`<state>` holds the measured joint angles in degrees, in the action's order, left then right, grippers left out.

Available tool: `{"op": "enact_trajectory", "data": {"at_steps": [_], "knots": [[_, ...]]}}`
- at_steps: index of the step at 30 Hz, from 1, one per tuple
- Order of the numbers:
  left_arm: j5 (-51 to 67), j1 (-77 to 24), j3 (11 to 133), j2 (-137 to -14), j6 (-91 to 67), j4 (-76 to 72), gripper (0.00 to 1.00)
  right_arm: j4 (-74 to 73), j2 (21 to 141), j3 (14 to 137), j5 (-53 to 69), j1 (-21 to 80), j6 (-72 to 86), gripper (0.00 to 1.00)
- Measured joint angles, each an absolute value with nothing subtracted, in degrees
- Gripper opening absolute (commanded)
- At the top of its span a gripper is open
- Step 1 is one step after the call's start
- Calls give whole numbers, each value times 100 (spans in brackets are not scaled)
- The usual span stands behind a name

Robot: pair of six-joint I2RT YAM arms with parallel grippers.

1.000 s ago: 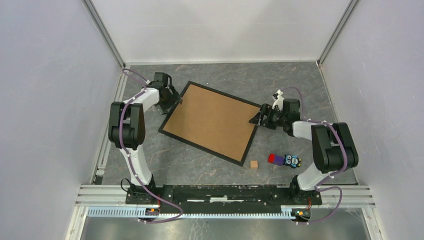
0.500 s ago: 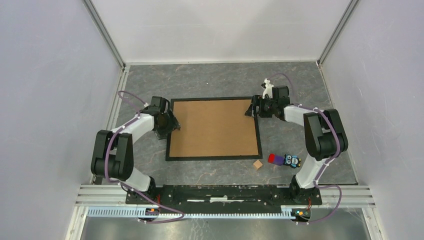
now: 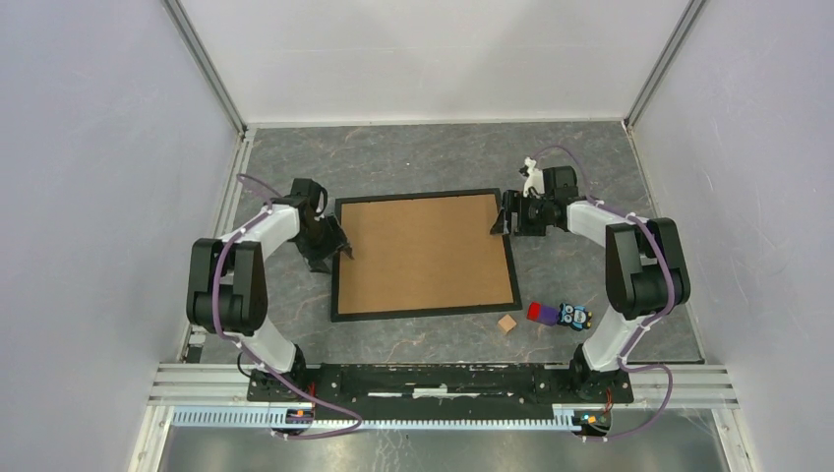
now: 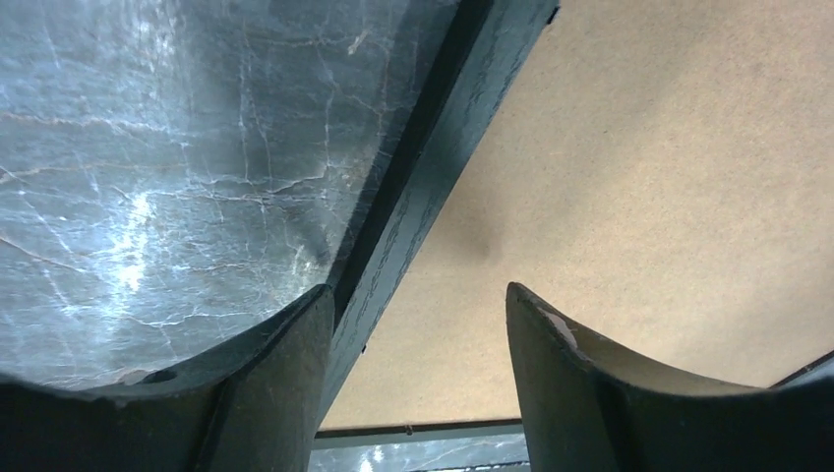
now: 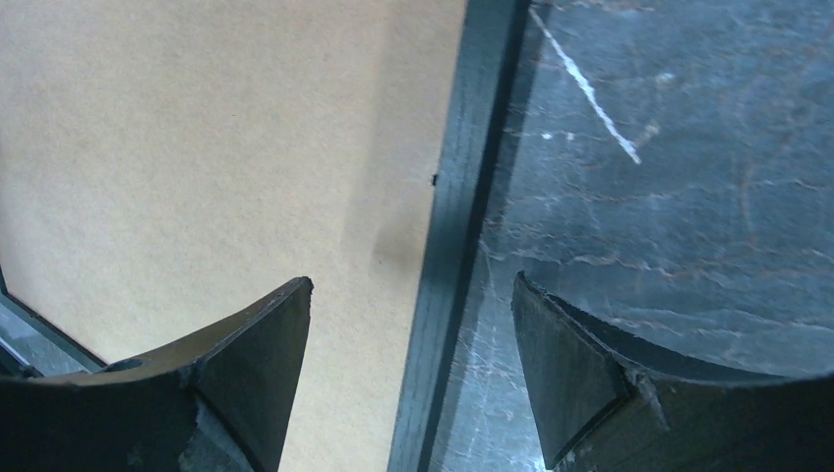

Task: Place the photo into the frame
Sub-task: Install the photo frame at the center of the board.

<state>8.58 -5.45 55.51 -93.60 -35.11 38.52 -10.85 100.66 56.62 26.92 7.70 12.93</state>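
Note:
The black frame lies flat mid-table, back side up, with a brown backing board filling it. The photo is hidden. My left gripper is open at the frame's left side. In the left wrist view this gripper straddles the black rail, one finger over the table and the other over the board. My right gripper is open at the upper right side. The right wrist view shows it straddling the right rail, gaps on both sides.
A small wooden cube sits just off the frame's near right corner. A purple-and-red block and a blue toy figure lie beside it. White walls enclose the marbled table. The arm mounting rail runs along the front.
The frame has turned from a slanted position to nearly square with the table. Both grippers moved along with its sides. The left jaws have narrowed somewhat.

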Motion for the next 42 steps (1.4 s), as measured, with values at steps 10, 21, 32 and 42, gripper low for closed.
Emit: {"op": "enact_trajectory", "data": {"at_steps": [10,21,32,42], "knots": [[410,-532,6104,-9719,-2746,4512,44,-1214,10018,5662,2689,646,1208,76],[357,-543,6191,-9961,-2561,4534,41,-1212,10018,5662,2617,556,1142,74],[399,-548,6193,-9972,-2536,4519,34,-1221,10156,5806,2563,502,1194,51],[421,-548,6193,-9974,-2536,4512,33,-1192,10630,6272,2589,362,1334,39]]}}
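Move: The left hand hangs beside the photo frame's left bar, whose nearest stretch is level with the hand, about 2 cm to its left and 1 cm below. The frame's middle lies some 20 cm to the hand's right and 2 cm farther out. The right hand has the right bar's nearest stretch level with it, about 1 cm to the right and 2 cm below; the small wooden block lies about 23 cm back, straight in line, and the red-purple block some 20 cm back and 8 cm right. The left hand shifts about 2 cm left and dips slightly, turning some 10 degrees and closing from wide to about a third open, so that its fingers settle on either side of the frame's left bar and pinch it, then stays there. The right hand, open astride the right bar, first eases nearly 2 cm right, then slides some 3 cm forward along that bar and a little farther right while its fingers narrow to less than half open, ending with the bar by its left finger and most of the gap outside the frame. ##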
